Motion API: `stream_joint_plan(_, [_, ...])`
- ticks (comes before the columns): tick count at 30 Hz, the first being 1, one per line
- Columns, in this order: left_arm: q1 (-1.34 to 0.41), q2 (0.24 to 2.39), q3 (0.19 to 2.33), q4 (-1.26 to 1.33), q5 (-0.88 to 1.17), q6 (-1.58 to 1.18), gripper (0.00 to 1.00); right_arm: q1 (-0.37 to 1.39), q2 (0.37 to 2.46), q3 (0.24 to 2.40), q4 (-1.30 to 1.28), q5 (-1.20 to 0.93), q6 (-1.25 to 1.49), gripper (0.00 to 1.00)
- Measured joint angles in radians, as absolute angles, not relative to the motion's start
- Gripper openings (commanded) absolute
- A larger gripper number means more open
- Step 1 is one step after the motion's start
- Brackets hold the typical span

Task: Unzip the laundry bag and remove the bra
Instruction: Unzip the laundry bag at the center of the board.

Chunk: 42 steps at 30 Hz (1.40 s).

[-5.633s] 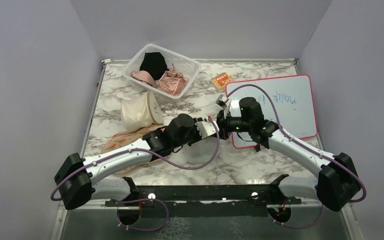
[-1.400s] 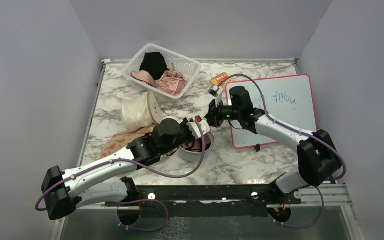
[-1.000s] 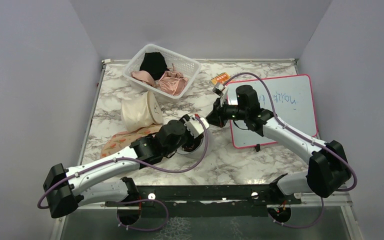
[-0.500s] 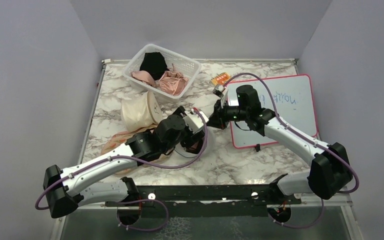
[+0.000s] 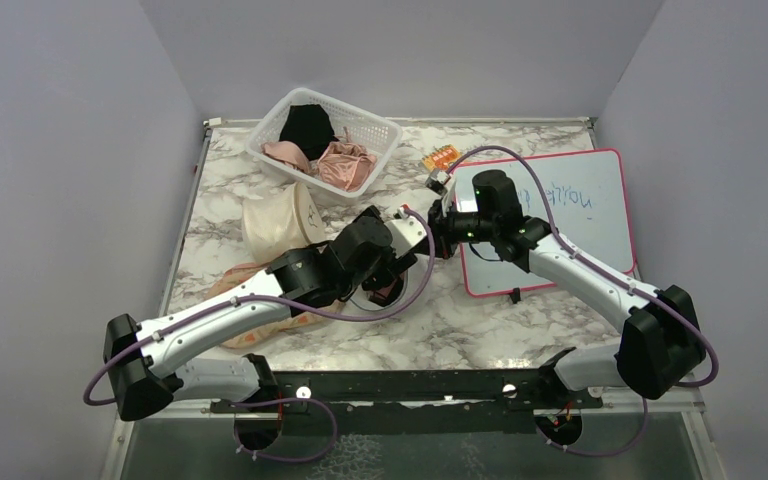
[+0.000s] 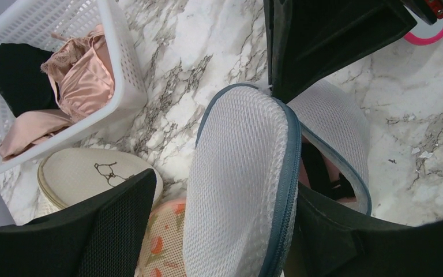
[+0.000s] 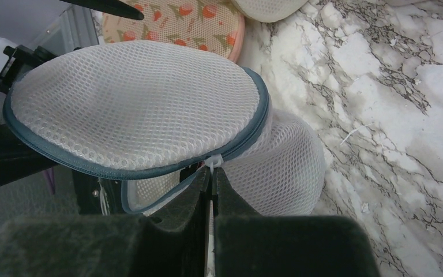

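Note:
The laundry bag [image 7: 277,167], white mesh with a grey-blue zip, sits mid-table, mostly hidden under the arms in the top view [image 5: 388,288]. Its lid [image 6: 236,184] is unzipped and lifted, standing up between the fingers of my left gripper [image 6: 219,193], which is open; one finger [image 6: 334,242] reaches under the lid at the bag's mouth. A pink bra with black straps [image 6: 323,173] shows inside. My right gripper [image 7: 212,173] is shut on the white zip pull [image 7: 214,161] at the bag's rim. In the top view, my left gripper [image 5: 400,245] and right gripper [image 5: 438,228] nearly meet.
A white basket [image 5: 380,130] with pink and black garments stands at the back. A cream cylindrical bag [image 5: 278,222] and a flat peach floral pouch [image 5: 250,285] lie left of the laundry bag. A pink-framed whiteboard [image 5: 560,215] lies right, an orange item [image 5: 442,158] behind it.
The bag's lid has come open and the pink inside shows. My left gripper has moved up and toward the back, lifting the lid. My right gripper has stayed close by the bag's far rim.

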<state>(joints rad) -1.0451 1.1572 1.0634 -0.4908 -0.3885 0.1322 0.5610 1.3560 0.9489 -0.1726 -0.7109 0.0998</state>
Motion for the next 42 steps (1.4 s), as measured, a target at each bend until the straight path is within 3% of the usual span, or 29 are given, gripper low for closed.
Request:
stream_joint_plan(13, [-1.050, 1.177, 1.100, -0.517, -0.392, 0.138, 0.58, 0.561, 1.357, 0.949, -0.172, -0.727, 0.101, 0.01])
stream_joint_plan(23, [-1.050, 1.250, 1.100, -0.495, -0.393, 0.155, 0.66, 0.561, 1.357, 0.949, -0.172, -0.732, 0.103, 0.01])
stream_joint_plan(27, [-1.050, 1.292, 1.100, -0.479, -0.393, 0.155, 0.55, 0.561, 1.357, 0.949, -0.172, -0.735, 0.104, 0.01])
stream_joint_plan(35, [-1.050, 1.296, 1.095, -0.437, -0.414, 0.154, 0.21, 0.561, 1.357, 0.949, -0.173, -0.735, 0.104, 0.01])
stream_joint_plan(42, [-1.050, 1.167, 0.986, -0.381, -0.375, 0.209, 0.03, 0.562, 1.356, 0.949, -0.165, -0.735, 0.117, 0.01])
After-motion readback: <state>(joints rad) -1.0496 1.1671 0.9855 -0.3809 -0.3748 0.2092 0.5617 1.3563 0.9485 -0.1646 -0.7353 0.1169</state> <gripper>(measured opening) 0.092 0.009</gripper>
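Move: The left fingers stand open around the laundry bag's raised lid; the stretch of zippered edge they will pinch lies about 1 cm ahead, 2 cm right and 2 cm below. The zipper pull is some 4 cm ahead, 4 cm right and 3 cm down. About 15 cm lower, the beige bag lies 11 cm ahead and 21 left, the floral pouch 2 back and 22 left. For the right hand, the pull is in its fingertips, the edge about 3 cm back, 2 left, 1 up. The left fingers close from well open to nearly shut, pinching the lid's zippered edge just short of the pull. To get there the left hand first dips about 3 cm, going some 2 cm right and a little forward; as it closes it rises slightly and draws back left about 1 cm. The right hand stays put, still gripping the pull. ##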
